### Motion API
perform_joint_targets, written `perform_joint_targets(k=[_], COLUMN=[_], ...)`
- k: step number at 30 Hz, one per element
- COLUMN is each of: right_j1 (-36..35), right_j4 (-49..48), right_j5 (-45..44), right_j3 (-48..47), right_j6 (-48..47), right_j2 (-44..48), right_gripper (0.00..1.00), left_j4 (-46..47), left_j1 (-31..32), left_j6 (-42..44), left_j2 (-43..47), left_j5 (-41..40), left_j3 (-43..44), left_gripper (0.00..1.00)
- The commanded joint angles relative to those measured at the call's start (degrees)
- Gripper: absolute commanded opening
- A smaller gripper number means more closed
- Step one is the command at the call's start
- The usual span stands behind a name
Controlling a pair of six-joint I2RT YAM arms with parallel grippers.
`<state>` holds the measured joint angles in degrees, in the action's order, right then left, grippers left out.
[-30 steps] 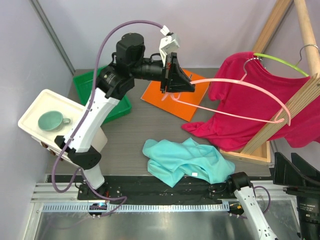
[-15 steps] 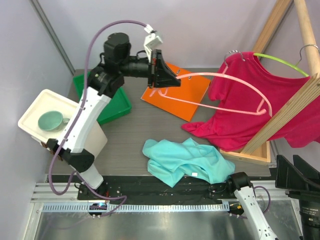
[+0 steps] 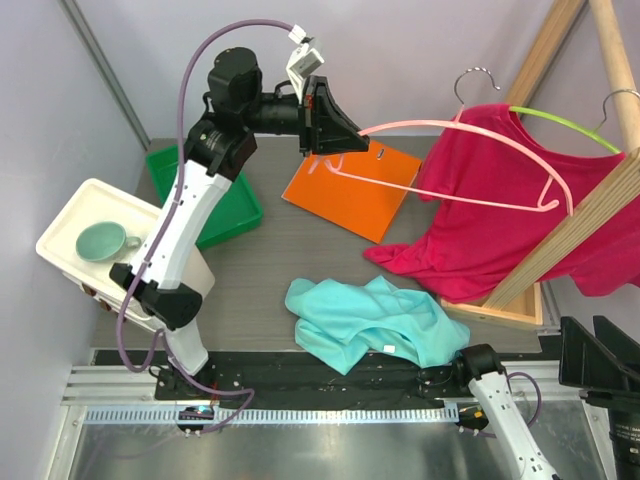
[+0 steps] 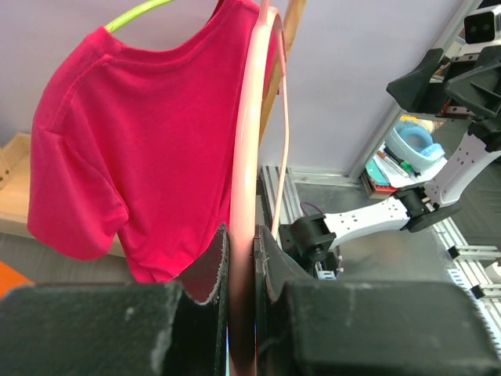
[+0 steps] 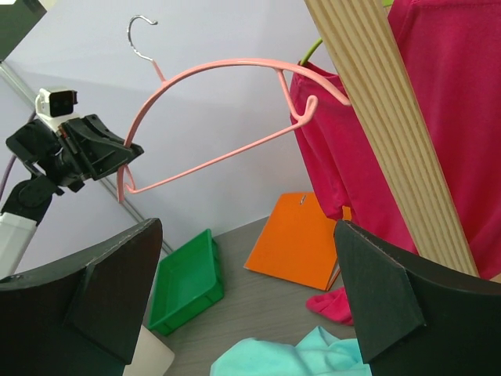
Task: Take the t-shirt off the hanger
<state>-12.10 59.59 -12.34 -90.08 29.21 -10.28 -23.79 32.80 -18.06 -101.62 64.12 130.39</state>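
Observation:
A bare pink hanger (image 3: 470, 130) hangs in the air, gripped at its left end by my left gripper (image 3: 335, 135), which is shut on it. In the left wrist view the hanger's bar (image 4: 249, 157) runs up from between the jaws of that gripper (image 4: 241, 235). A teal t-shirt (image 3: 370, 320) lies crumpled on the table at the front. A red t-shirt (image 3: 490, 210) hangs on a green hanger (image 3: 560, 125) on the wooden rack (image 3: 590, 205). My right gripper (image 3: 600, 360) is open and empty at the lower right; its view shows the pink hanger (image 5: 235, 70) high up.
An orange board (image 3: 350, 190) lies at the back centre. A green bin (image 3: 215, 195) sits at the back left. A white tray (image 3: 70, 215) with a teal cup (image 3: 100, 240) stands at the left. The rack's wooden base (image 3: 500, 310) is beside the teal shirt.
My left arm still holds the pink hanger up and has moved it a little; its hook now stands above the red shirt's collar. The teal shirt has not moved.

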Motion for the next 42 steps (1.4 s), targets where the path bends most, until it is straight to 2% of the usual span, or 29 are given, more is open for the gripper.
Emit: perform_joint_targets(k=[1,6,8,12,16,26,30,35,38,42], right_j1=[-0.1,-0.2,-0.2,-0.1,-0.1,-0.3,-0.2,-0.3,-0.2,-0.3], right_j4=[-0.3,-0.6,-0.4,-0.3,-0.4,0.0,0.0,-0.6,-0.6,-0.6], right_j5=[0.7,0.6,1.1,1.3,1.2,1.0,1.5,2.1,1.6,1.1], right_j3=[0.2,1.0,0.9,0.3,0.9,1.0,1.3,2.2,2.6,2.5], right_j6=[0.0,0.7,0.5,0.0,0.6,0.4,0.4,0.6,1.2,3.7], right_j2=[-2.8,-2.2,-2.3,-2.8,-2.5,-1.9,-2.3,-2.3,-2.5,-6.7], right_gripper=[0.96,0.96,0.96,0.96,0.96,0.96,0.96,0.96,0.96,0.96], left_j4=[11.1,12.2,10.0,-0.5,-2.8,-1.0,3.6,6.1,10.0,10.3], left_j1=[1.2,1.3,0.6,-0.5,-0.5,2.5,3.8,6.1,8.8,12.5], left_j6=[-6.8,-6.7,-4.1,4.1,6.8,4.8,0.4,-1.4,-2.9,-1.0], left_j2=[-1.7,-2.3,-0.6,1.9,2.2,-4.8,-8.5,-12.5,-13.9,-14.3], left_j5=[2.3,0.9,-0.4,-2.9,-3.9,-3.2,0.0,0.2,-1.0,-6.9], left_j3=[1.4,0.8,-0.8,-1.6,-1.3,5.8,8.7,12.8,13.2,11.3], left_gripper=[0.0,0.0,0.0,0.0,0.0,0.0,0.0,0.0,0.0,0.0])
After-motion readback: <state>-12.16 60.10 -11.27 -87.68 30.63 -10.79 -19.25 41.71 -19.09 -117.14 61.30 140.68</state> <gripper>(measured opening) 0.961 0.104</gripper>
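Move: The pink hanger is already off its shirt and in the left hand's grip, its hook about 13 cm to the right, 6 cm ahead and 7 cm up. The wooden rod it is taken to lies some 31 cm right, 5 cm ahead and 7 cm above. The red t-shirt hangs about 28 cm right, 5 cm ahead and 10 cm lower. From the right hand the rod is roughly 30 cm ahead, 5 cm right and 12 cm up. The pink hanger, pinched by one end in the left hand's shut fingers, is eased forward about 2 cm and slightly down, hovers with small sideways shifts, then is carried some 8 cm to the right towards the rod. The hand sinks about 4 cm in all and turns roughly 5 degrees clockwise, sending the hanger's far end behind the slanting wooden beam. ##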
